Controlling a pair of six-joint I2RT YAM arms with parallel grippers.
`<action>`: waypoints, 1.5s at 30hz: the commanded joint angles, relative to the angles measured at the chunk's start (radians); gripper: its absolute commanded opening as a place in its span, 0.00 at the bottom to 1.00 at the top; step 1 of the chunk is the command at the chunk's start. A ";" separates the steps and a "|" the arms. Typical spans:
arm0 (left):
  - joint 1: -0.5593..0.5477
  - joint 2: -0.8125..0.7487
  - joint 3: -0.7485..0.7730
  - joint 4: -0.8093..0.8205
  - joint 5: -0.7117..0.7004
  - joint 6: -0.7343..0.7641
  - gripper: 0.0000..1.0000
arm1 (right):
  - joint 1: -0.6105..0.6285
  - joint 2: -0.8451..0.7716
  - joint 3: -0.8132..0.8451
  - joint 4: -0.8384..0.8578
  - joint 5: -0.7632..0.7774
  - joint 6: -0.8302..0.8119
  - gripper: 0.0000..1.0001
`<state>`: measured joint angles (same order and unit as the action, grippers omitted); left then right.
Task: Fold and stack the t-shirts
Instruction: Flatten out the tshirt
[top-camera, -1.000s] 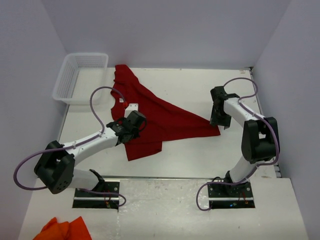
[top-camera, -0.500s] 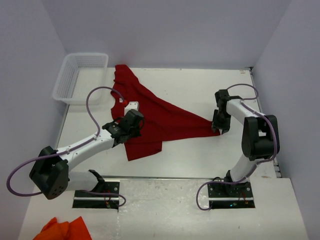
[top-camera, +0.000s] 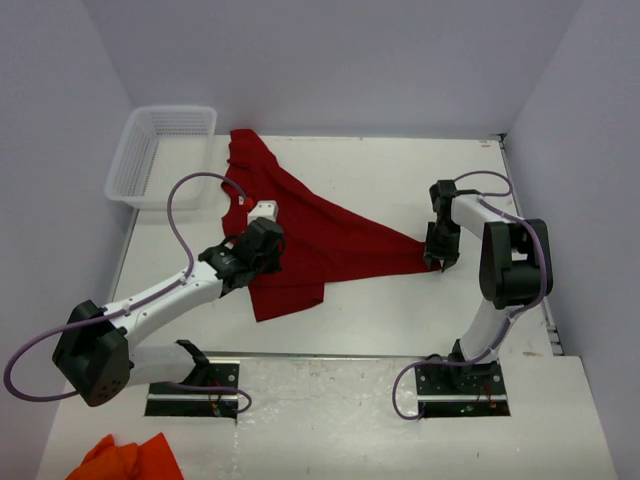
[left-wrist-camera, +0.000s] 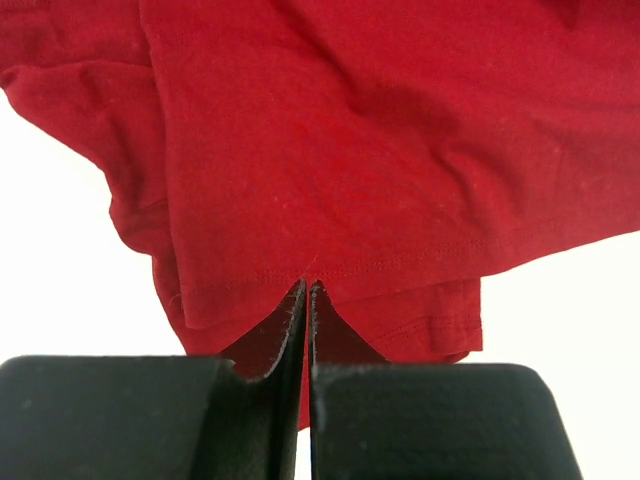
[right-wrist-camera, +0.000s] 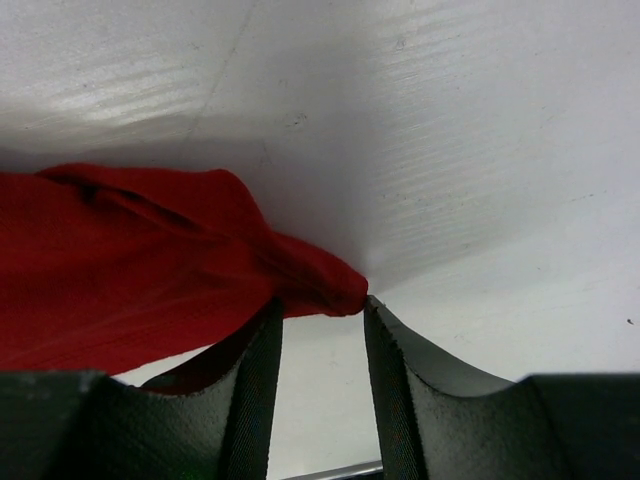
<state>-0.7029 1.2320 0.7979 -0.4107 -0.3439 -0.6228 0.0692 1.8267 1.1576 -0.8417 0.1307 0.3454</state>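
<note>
One dark red t-shirt (top-camera: 320, 235) lies crumpled and stretched slantwise across the table, from the back left to a point at the right. My left gripper (top-camera: 262, 245) sits over its left part. In the left wrist view its jaws (left-wrist-camera: 308, 287) are shut, with the stitched hem of the t-shirt (left-wrist-camera: 330, 150) lying flat below their tips. My right gripper (top-camera: 438, 262) is at the shirt's right corner. In the right wrist view it (right-wrist-camera: 322, 305) stands open, low on the table, and the pointed corner of the t-shirt (right-wrist-camera: 120, 270) reaches across the gap between its tips.
A white plastic basket (top-camera: 160, 155) stands at the back left corner of the table. An orange cloth (top-camera: 130, 458) lies on the near platform at the bottom left. Walls close in the table on three sides.
My right gripper has moved down to the shirt's right corner and its jaws have narrowed. The left arm has drawn back a little. The shirt has hardly shifted.
</note>
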 joint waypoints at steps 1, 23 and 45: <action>-0.004 -0.005 0.003 0.035 0.011 0.032 0.02 | -0.008 0.017 0.024 0.016 0.016 -0.013 0.40; -0.064 -0.062 -0.216 0.029 0.006 -0.147 0.15 | 0.046 -0.152 -0.006 0.067 0.024 0.033 0.00; -0.291 -0.029 -0.186 -0.270 -0.168 -0.480 0.55 | 0.199 -0.260 0.028 0.121 0.053 0.033 0.00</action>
<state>-0.9802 1.2045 0.5877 -0.6357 -0.4610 -1.0275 0.2474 1.6226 1.1587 -0.7578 0.1493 0.3740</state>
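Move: The sleeve corner the left hand goes for lies about 11 cm back, 3 cm left and 10 cm below it. The sleeve's other corner is some 10 cm to the right of that hand and 7 cm back; the table's front edge runs around 7 cm behind the first corner. For the right hand, the t-shirt's right tip is already between its parted fingers, barely 1 cm ahead, left and below. The right fingers shut on the t-shirt's right tip, pinching it, then lift it about 6 cm while carrying it some 6 cm left and a little forward, the hand tilting by some 15 degrees. The left hand, empty, draws back about 10 cm and sinks 8 cm to the near sleeve corner, tipping steeper as its fingers open halfway to either side of the cloth. ##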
